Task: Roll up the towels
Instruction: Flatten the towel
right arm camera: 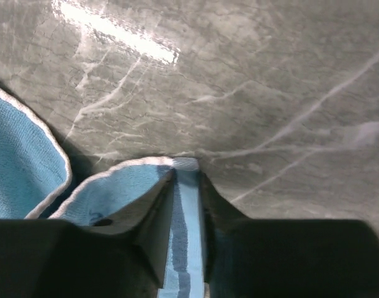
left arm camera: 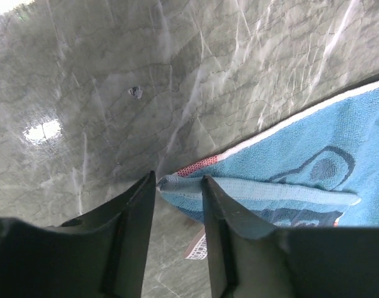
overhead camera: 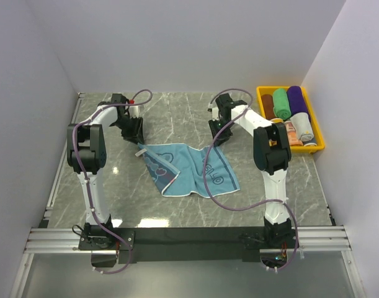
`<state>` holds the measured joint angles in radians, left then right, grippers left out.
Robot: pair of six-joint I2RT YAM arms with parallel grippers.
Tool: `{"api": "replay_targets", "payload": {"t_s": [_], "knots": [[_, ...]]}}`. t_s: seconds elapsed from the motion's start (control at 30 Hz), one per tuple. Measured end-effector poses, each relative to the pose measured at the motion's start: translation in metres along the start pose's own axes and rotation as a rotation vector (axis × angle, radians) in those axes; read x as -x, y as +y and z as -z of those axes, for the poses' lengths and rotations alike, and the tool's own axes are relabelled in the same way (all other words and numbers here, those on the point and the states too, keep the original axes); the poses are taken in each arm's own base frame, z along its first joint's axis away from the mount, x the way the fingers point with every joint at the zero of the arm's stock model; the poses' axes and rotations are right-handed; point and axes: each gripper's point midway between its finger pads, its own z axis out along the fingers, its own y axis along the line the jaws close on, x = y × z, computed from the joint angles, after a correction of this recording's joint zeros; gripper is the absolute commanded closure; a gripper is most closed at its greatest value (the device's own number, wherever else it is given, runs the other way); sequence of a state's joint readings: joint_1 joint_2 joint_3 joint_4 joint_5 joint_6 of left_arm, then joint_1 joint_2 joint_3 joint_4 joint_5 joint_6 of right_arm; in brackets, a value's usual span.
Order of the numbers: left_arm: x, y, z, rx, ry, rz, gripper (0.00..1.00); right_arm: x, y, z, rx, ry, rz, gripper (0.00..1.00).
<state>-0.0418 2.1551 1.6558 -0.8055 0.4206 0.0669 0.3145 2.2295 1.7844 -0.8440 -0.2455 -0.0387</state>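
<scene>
A blue towel with dark print and a white edge lies spread on the marble table, its left part folded over. My left gripper is at the towel's far left corner. In the left wrist view that folded corner sits between the fingers of the left gripper, against the right finger with a thin gap to the left one. My right gripper is at the far right corner. In the right wrist view the right gripper is closing on a strip of the towel.
A yellow bin at the back right holds rolled towels: brown, green, purple, grey and orange. White walls close in the table on three sides. A white barcode tag hangs under the towel.
</scene>
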Motion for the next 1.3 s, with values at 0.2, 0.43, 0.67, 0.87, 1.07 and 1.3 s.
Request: {"api": "replay_targets", "payload": {"t_s": [0.2,0.43,0.67,0.87,1.07,1.3], "knots": [[0.0,0.0,0.0,-0.001,0.0,-0.002,0.87,-0.003,0.0,-0.005,-0.001,0.003,0.005,1.0],[-0.001,0.0,0.004,-0.005,-0.003,-0.024,1.0,-0.007,-0.006,0.007,-0.003,-0.014,0.0,1.0],[0.018,-0.015,0.045,-0.05,-0.101,-0.096,1.0,0.02,-0.027,0.082,0.002,-0.205,-0.026,1.0],[0.077,-0.043,0.124,-0.099,-0.344,-0.248,1.0,0.071,-0.052,0.193,-0.015,-0.508,-0.013,1.0],[0.087,-0.074,0.194,-0.17,-0.52,-0.404,1.0,0.075,-0.048,0.274,-0.031,-0.7,0.045,1.0],[0.02,-0.108,0.254,-0.231,-0.651,-0.59,1.0,0.004,-0.003,0.318,-0.009,-0.781,0.121,1.0]]}}
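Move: The blue towel's far left corner lies right between the left hand's open fingers, about 1 cm below the hand point; the far right corner sits likewise in the right hand's fingers. The rumpled towel's middle is some 16 cm right and 8 cm back from the left hand. The yellow bin's middle stands roughly 23 cm to the right of the right hand and 8 cm farther out. Both hands pinch the towel's far corners and sweep up almost 30 cm, the right pulling 10 cm rightwards. ##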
